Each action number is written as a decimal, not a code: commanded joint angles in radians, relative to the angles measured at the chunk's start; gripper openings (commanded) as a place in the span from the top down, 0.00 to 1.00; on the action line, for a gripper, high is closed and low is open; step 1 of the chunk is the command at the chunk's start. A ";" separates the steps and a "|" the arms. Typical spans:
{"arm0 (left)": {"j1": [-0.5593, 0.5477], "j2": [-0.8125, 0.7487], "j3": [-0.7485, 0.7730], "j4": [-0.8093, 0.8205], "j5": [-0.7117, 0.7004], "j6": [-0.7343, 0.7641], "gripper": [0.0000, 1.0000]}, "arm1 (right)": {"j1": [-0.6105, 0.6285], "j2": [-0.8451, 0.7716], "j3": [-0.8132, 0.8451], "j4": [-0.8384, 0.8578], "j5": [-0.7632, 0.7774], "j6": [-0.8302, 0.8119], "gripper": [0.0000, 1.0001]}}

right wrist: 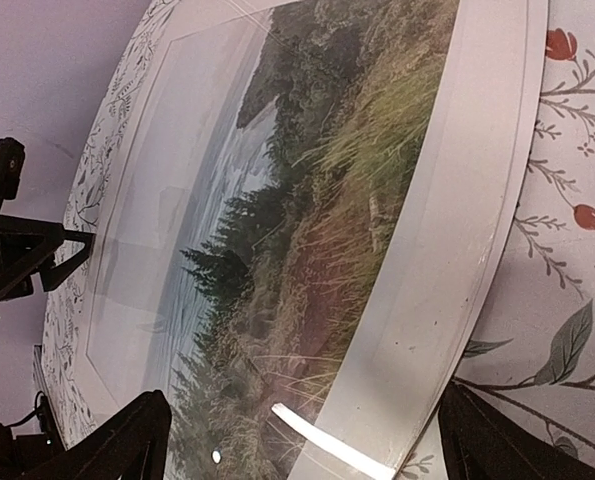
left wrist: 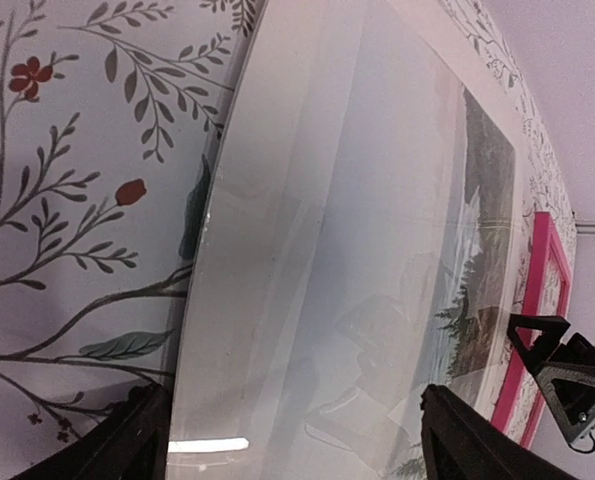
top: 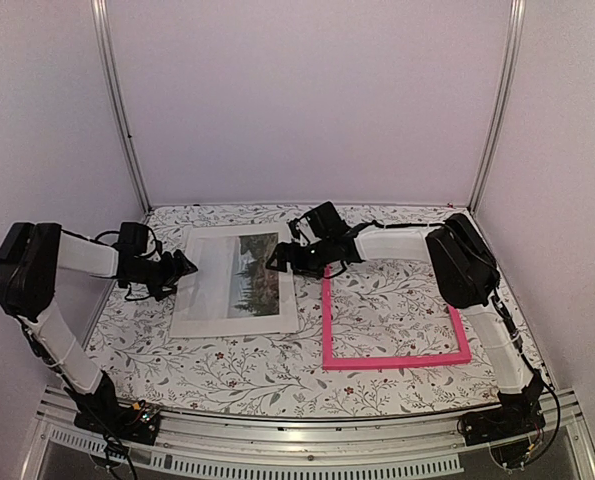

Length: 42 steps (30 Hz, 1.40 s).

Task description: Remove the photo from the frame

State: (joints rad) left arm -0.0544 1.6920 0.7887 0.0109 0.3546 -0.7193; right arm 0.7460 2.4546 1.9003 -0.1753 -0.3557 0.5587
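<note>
The photo [top: 235, 285] lies flat on the floral tabletop, left of centre, a landscape print with a wide white border and a glossy surface that reflects light. The pink frame [top: 397, 360] lies apart to its right, with only tablecloth showing inside it. My left gripper [top: 182, 268] hovers open at the photo's left edge, its jaws spanning the white border [left wrist: 277, 300]. My right gripper [top: 275, 262] stands open over the photo's right edge, near the far corner. In the right wrist view the jaws straddle the print [right wrist: 277, 230] and its border. Neither gripper holds anything.
A floral tablecloth [top: 277, 375] covers the table. Metal posts [top: 117, 100] and pale walls enclose the back and sides. A metal rail [top: 307, 430] runs along the near edge between the arm bases. The frame's far side [left wrist: 537, 300] shows beyond the photo in the left wrist view.
</note>
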 commanded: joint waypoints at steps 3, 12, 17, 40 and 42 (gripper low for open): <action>-0.023 -0.094 -0.055 0.002 0.021 -0.015 0.12 | 0.006 -0.095 -0.061 -0.016 -0.025 0.004 0.04; -0.034 -0.173 -0.111 -0.008 0.039 -0.024 0.12 | 0.012 -0.136 -0.113 -0.016 -0.035 0.010 0.04; -0.035 -0.181 -0.111 -0.044 0.015 -0.011 0.11 | 0.016 -0.143 -0.122 -0.029 -0.023 0.012 0.04; -0.081 -0.286 -0.197 -0.128 -0.038 -0.018 0.11 | 0.046 -0.180 -0.207 -0.117 0.089 0.009 0.05; -0.094 -0.321 -0.218 -0.156 -0.057 -0.023 0.11 | 0.046 -0.190 -0.217 -0.118 0.092 0.009 0.04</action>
State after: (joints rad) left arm -0.1184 1.4368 0.6052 -0.0807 0.3374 -0.7338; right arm 0.7883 2.3116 1.7168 -0.2546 -0.2985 0.5617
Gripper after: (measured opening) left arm 0.891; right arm 0.955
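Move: The photo, flat under its clear pane, lies between my hands. From my left hand its middle is about 13 cm to the right, 5 cm ahead and 2 cm lower; from my right hand about 12 cm to the left, 2 cm ahead and 2 cm lower. The middle of the empty pink frame is some 30 cm to the right of my right hand and about 6 cm nearer me. I draw both wide-open hands back along the photo's two side edges towards its near end, the left about 6.5 cm and the right about 5 cm, drifting a little right. My left hand rises some 2 cm partway, dips again, then starts to lift; my right makes a smaller hump. The outer fingers stay by the edges, the inner ones over the pane, touching only doubtfully. ##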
